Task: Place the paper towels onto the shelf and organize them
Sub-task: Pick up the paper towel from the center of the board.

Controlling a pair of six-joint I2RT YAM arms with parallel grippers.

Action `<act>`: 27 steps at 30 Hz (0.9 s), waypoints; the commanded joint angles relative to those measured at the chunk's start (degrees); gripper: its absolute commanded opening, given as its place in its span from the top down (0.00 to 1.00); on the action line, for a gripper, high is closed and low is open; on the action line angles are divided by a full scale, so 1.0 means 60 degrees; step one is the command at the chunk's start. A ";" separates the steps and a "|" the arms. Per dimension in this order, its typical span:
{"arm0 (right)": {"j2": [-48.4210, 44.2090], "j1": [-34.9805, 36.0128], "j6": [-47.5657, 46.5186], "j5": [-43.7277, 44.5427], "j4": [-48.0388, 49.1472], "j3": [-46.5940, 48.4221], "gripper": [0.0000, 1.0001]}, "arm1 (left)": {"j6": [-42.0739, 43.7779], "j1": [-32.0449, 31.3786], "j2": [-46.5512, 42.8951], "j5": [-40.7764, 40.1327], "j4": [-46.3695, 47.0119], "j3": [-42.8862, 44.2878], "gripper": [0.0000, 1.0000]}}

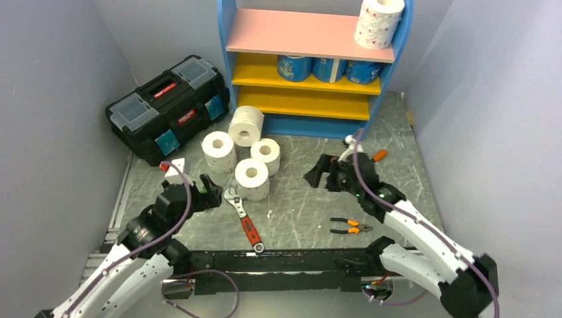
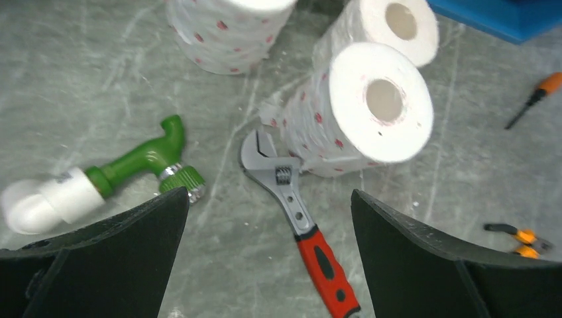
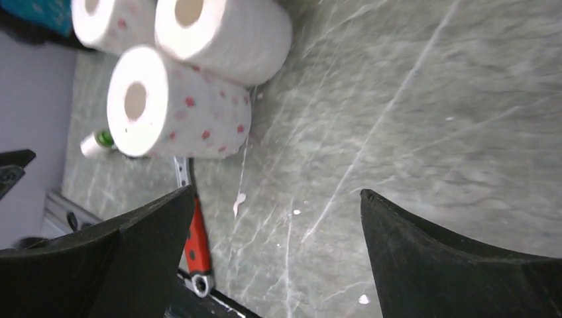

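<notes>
The blue-framed shelf [image 1: 231, 55] stands at the back. Its pink top board carries one pink-dotted paper towel roll [image 1: 379, 23] at the right end. Three blue-wrapped rolls [image 1: 329, 68] stand on the upper yellow board. Several white rolls [image 1: 252, 179] cluster on the floor in front of the shelf. My left gripper [image 1: 211, 192] hovers open just left of the nearest roll [image 2: 371, 109], with nothing between its fingers. To the right of the cluster my right gripper [image 1: 321, 173] is open and empty too, facing the dotted roll [image 3: 175, 112].
A black toolbox [image 1: 169, 106] sits at the back left. A red-handled wrench [image 1: 244, 218] lies by the nearest roll, to the right of my left gripper [image 2: 268, 193]. A green pipe fitting [image 2: 142, 162], orange pliers [image 1: 351, 227] and an orange screwdriver [image 1: 378, 156] lie on the floor.
</notes>
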 commanded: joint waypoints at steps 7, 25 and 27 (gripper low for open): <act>0.3862 0.2606 0.0021 0.1123 0.0772 0.2854 0.03 | -0.0826 0.0060 -0.0620 0.1334 0.1388 -0.0812 0.02; 0.7942 0.3198 0.0129 0.0560 -0.1188 0.6353 0.05 | -0.2116 0.0055 -0.1881 0.0130 0.0147 -0.1502 0.03; 0.8168 0.3198 0.0172 0.0341 -0.1202 0.6465 0.06 | -0.2100 0.0066 -0.1984 0.0055 -0.0043 -0.1456 0.03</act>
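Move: Roughly 19 cm to the right hand's left and about 1 cm farther out stands the front paper towel, its middle about 11 cm lower than the hand. The rear paper towel stands some 9 cm beyond the front one and 4 cm to its right; the left paper towel is about 11 cm beyond and 11 cm left of the front one. The wrench lies about 12 cm nearer the base than the front paper towel and 3 cm left. From the left hand, the front paper towel is 9 cm ahead, 12 cm right, 12 cm down. Sweeping left about 16 cm, quickly at first and then easing off, the open right hand comes in close over the front paper towel, drifting a little forward and then sinking some 4 cm. It turns about 15 degrees counter-clockwise while its fingers tip farther down and stay wide open. The open left hand sinks about 2.5 cm. ##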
